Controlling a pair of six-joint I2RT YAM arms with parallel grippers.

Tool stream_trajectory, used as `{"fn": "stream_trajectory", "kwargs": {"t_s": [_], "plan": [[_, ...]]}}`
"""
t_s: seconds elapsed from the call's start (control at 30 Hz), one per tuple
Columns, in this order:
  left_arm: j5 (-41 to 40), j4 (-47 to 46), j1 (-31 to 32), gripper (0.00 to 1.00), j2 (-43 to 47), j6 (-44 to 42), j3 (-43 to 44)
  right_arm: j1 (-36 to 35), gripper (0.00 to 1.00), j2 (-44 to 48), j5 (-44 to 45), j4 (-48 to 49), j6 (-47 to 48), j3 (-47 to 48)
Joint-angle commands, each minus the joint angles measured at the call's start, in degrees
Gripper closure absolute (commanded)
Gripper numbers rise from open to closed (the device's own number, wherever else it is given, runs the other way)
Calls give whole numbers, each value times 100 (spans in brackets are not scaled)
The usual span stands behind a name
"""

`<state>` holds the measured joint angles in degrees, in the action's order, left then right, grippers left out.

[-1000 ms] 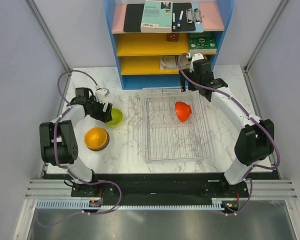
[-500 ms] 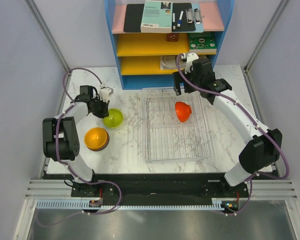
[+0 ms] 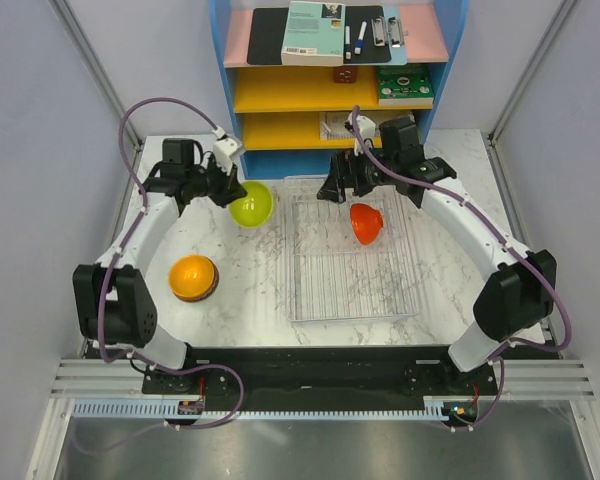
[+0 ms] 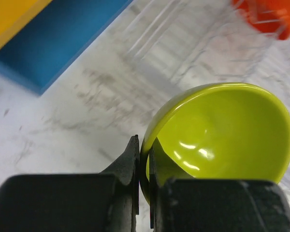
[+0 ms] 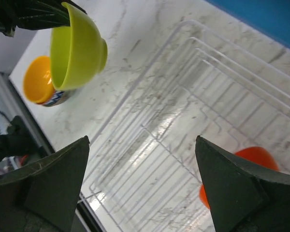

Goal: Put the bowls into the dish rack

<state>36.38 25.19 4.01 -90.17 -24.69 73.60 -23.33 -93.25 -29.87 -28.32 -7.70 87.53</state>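
My left gripper (image 3: pixel 223 188) is shut on the rim of the lime-green bowl (image 3: pixel 250 204), which hangs tilted on its side above the table, just left of the dish rack (image 3: pixel 330 285). In the left wrist view the fingers (image 4: pixel 133 159) pinch the bowl's wall (image 4: pixel 222 130). A red bowl (image 3: pixel 366 221) stands on its side in the rack's far right part. An orange bowl (image 3: pixel 192 276) rests on a patterned one at the left. My right gripper (image 3: pixel 338 187) hangs open and empty over the rack's far left corner (image 5: pixel 183 96), with the green bowl (image 5: pixel 77 46) to its left.
The blue-and-yellow shelf unit (image 3: pixel 335 90) stands right behind the rack, with a book, pens and metal clips on its top. Grey side walls close in the marble table (image 3: pixel 250 290) on the left and right.
The left gripper shut on the green bowl's rim, lifted it and carried it back and right toward the rack. The right gripper opened wider and swung left over the rack's far left corner.
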Motion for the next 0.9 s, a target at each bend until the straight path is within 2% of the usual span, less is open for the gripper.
{"fn": "stream_trajectory", "kwargs": {"t_s": [0.0,0.2,0.37,0.7,0.87], "plan": [[1126,-180,801,98,790,254,-117,-31,2,-131,-1556,651,-512,-261],[1020,-348,1216,98,1019,500,-39,-31,2,-246,-2364,1503,-1312,-595],[828,-506,1304,98,1072,526,-162,-5,2,-150,-2673,1890,-1655,-851],[537,-673,1453,98,1063,483,-224,83,2,-219,-3165,3567,-3078,-1501],[99,-778,1576,98,1080,430,-267,83,2,-299,-3341,4219,-3790,-1712]]}}
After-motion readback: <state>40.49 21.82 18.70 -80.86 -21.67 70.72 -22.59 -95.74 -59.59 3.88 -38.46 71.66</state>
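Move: The left hand holds the green bowl by its rim, the bowl's middle some 5 cm to the right, 3 cm back and 3 cm below its pinch; the open right gripper waits about 30 cm to the right, level ahead and some 6 cm higher. From the right hand the green bowl is about 25 cm left, 3 cm back, 9 cm below. The red bowl is 13 cm right of that hand, level ahead, 20 cm down; the dish rack's middle is 8 cm right, 6 cm back, 23 cm below. The left arm, keeping its pinch on the green bowl's rim, carries the bowl about 10 cm right towards the right gripper while drawing back and rising, turning clockwise by some 15 to 20 degrees, then all but stops after the first third, settling slightly lower. Meanwhile the wide-open right hand eases left and back towards the bowl, slowing as it goes, its wrist turning some 35 degrees until the fingers point almost straight left and nearly level at the bowl's near side, with no touch certain and no closing. ##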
